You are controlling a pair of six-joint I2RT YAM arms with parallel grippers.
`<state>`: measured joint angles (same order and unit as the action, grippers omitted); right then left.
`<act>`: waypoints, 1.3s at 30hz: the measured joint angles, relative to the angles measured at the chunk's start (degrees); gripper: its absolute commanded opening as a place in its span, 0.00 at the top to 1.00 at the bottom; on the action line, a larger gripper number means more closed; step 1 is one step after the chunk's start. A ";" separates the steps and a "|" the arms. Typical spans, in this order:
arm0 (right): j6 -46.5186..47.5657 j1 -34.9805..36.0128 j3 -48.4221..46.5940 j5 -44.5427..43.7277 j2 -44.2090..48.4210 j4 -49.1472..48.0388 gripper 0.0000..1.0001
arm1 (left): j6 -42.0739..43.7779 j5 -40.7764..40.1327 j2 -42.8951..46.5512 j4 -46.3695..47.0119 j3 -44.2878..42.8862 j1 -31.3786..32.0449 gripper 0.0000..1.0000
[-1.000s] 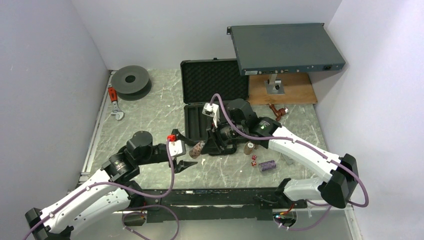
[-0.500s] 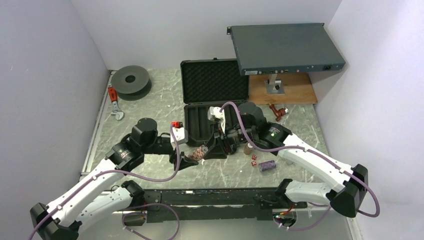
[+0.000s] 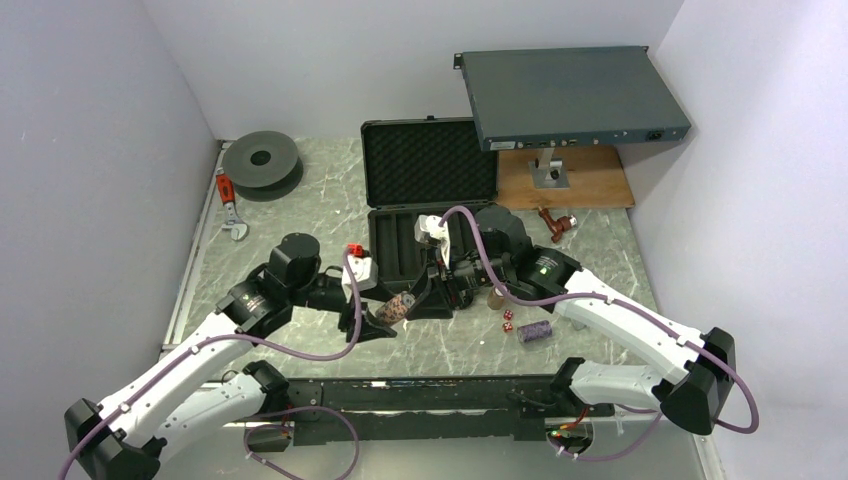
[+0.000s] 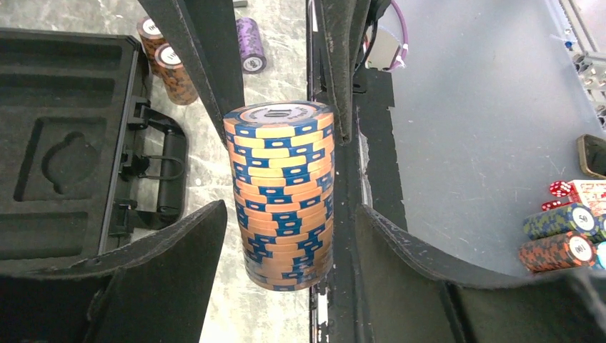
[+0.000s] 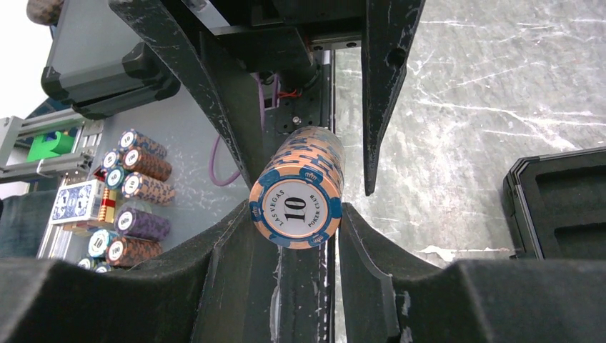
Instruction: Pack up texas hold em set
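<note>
A brown-orange and blue chip stack (image 3: 398, 308) lies sideways well above the table, in front of the open black case (image 3: 428, 160). My right gripper (image 3: 417, 298) is shut on the stack, and the right wrist view shows its "10" face (image 5: 299, 204) pinched between the pads (image 5: 227, 251). My left gripper (image 3: 384, 320) faces it from the left. Its fingers (image 4: 168, 268) straddle the same stack (image 4: 282, 186), open with a gap on each side. The slotted tray (image 4: 64, 143) lies beside the case handle (image 4: 161, 171). A purple stack (image 3: 534, 331), a brown stack (image 3: 497, 295) and red dice (image 3: 507, 320) lie right of the case.
A large grey rack box (image 3: 570, 95) stands on a wooden board (image 3: 600, 185) at the back right. A dark spool (image 3: 262, 158) and a red-handled tool (image 3: 229, 203) lie at the back left. More chip stacks (image 4: 564, 239) sit beyond the table's near edge.
My left arm has turned its wrist and narrowed its fingers a little around the chip stack. The right gripper shifted slightly and keeps its hold on the stack.
</note>
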<state>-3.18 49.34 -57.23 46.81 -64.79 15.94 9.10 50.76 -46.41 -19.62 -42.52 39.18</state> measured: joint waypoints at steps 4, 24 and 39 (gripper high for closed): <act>-0.02 0.00 0.11 0.00 0.00 -0.17 1.00 | -0.46 0.17 -1.11 -0.52 -0.26 0.00 0.34; -0.26 0.00 0.63 -1.01 -0.13 -0.24 1.00 | -1.38 2.08 -2.29 -0.79 -0.37 -1.33 1.00; -2.71 0.22 0.66 -13.20 1.84 -4.55 0.00 | -1.60 -4.22 -2.23 -2.40 -0.48 -1.68 1.00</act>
<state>-5.89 49.56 -56.58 33.61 -62.96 11.40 7.51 46.54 -48.64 -22.02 -43.00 37.50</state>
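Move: The chip stack hangs slantwise in the air between the grippers: its middle is about 2 cm right and 1 cm forward of the open left hand, and 2 cm left, 1 cm back and slightly below the right hand gripping it. From the left hand, the black case's middle lies roughly 23 cm forward, 9 cm right and 16 cm below; the upright brown stack is some 11 cm forward, 21 cm right, and the dice about 6 cm forward, 23 cm right, both on the table. Hold the left gripper almost still and shut its fingers onto the lower, left-hand end of the chip stack while the right keeps its pinch on the other end. Once the left has it, open the right wide and draw it forward about 4 cm and slightly up, turning some 15 degrees clockwise; meanwhile ease the left, stack in grip, nearly 2 cm forward and as much down. ##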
